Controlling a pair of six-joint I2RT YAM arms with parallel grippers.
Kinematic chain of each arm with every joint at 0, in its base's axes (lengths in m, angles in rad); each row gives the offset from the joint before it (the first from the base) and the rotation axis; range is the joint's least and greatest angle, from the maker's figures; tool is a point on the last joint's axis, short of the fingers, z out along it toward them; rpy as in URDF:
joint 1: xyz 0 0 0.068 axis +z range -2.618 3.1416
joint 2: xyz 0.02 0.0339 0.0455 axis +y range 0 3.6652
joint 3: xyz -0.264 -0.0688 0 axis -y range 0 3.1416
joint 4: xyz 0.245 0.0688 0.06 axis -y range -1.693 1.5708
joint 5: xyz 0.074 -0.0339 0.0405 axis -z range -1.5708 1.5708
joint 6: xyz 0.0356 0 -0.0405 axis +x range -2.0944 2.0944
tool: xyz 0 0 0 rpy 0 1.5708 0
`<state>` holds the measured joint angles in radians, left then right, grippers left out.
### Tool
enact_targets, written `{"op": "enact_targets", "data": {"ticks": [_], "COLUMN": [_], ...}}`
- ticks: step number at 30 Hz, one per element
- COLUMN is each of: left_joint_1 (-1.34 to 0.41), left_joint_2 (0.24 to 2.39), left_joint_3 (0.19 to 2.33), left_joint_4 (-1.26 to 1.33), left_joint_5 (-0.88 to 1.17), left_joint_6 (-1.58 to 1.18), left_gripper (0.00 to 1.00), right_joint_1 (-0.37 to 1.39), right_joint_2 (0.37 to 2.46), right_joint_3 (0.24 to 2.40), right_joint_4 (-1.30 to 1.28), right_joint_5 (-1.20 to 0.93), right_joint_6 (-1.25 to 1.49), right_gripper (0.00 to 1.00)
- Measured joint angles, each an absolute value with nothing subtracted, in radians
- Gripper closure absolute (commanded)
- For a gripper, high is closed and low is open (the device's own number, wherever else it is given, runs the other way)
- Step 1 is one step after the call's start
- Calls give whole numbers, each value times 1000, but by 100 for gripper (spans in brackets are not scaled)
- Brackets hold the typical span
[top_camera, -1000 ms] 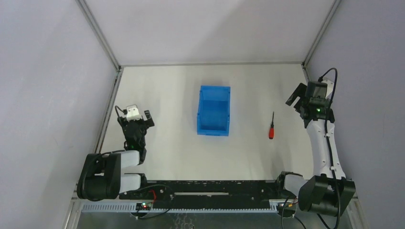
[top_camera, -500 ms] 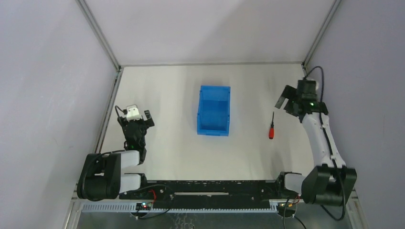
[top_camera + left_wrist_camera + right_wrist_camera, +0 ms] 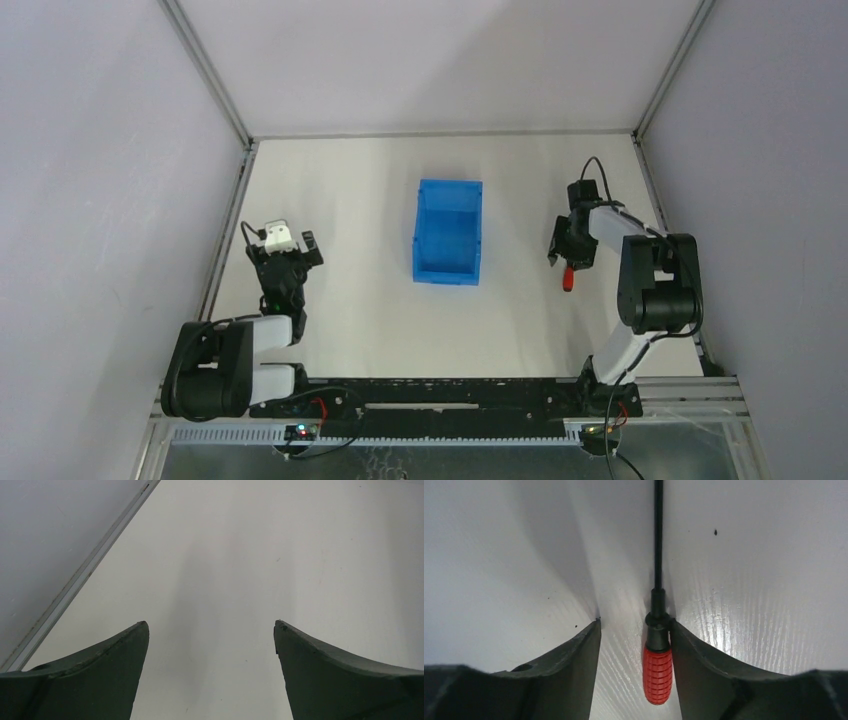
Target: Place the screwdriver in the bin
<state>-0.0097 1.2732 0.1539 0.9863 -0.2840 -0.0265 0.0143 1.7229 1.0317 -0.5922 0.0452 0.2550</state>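
Note:
The screwdriver (image 3: 657, 672), with a red handle and a thin dark shaft, lies flat on the white table. In the right wrist view it sits between my right gripper's (image 3: 635, 621) open fingers, its black collar touching the right finger (image 3: 704, 665). A gap remains on its left side. In the top view the right gripper (image 3: 566, 252) is down over the shaft and only the red handle (image 3: 568, 279) shows. The blue bin (image 3: 447, 187) stands upright and empty left of the screwdriver. My left gripper (image 3: 286, 246) is open and empty at the far left, also in its wrist view (image 3: 211, 625).
Grey enclosure walls and metal frame rails (image 3: 226, 235) border the table on the left, back and right. The right arm (image 3: 655, 290) folds back on itself beside the right wall. A black base rail (image 3: 440, 392) runs along the near edge.
My right gripper has swung from near the right wall leftward and down, and now straddles the screwdriver. The screwdriver, the bin and the left arm have not moved.

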Motion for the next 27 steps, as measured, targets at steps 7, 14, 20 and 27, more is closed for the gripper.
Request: {"op": "enact_targets", "data": {"ticks": [7, 14, 20, 27], "left_joint_1": [-10, -10, -10, -10], "left_joint_2": [1273, 1273, 1273, 1273], "left_joint_3": [154, 154, 154, 154], "left_joint_4": [986, 986, 986, 986], "left_joint_5": [-284, -284, -284, -284], "left_joint_6": [-27, -27, -27, -27], "left_gripper": [0, 0, 0, 0], "right_joint_1": [11, 37, 191, 541], "right_joint_2": [1710, 1562, 1355, 1394], "right_joint_3": [1016, 1013, 1206, 1473], "right_joint_4": [-561, -650, -745, -776], "right_joint_5": [46, 68, 35, 23], "right_joint_6": [249, 244, 236, 222], "right_gripper": [100, 100, 99, 99]}}
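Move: Between the right hand's open fingers, level with the pads, lies the screwdriver: its middle about 2 cm ahead and 1 cm to the right, shaft forward, red handle back, black collar beside the right-hand finger. The bin's middle stands some 24 cm to the left of this hand, 6 cm farther forward and about 3 cm higher. From the left hand the screwdriver lies roughly 59 cm to the right, level ahead, 9 cm lower. Closing on the black collar where the handle meets the shaft, the right hand stays low until its fingers have pinched it, then lifts almost straight up and, still rising, swings left towards the bin. It climbs about 25 cm and goes 19 cm left, speeding up, while the fingers tip up forward and the hand turns counter-clockwise some 30 degrees. ##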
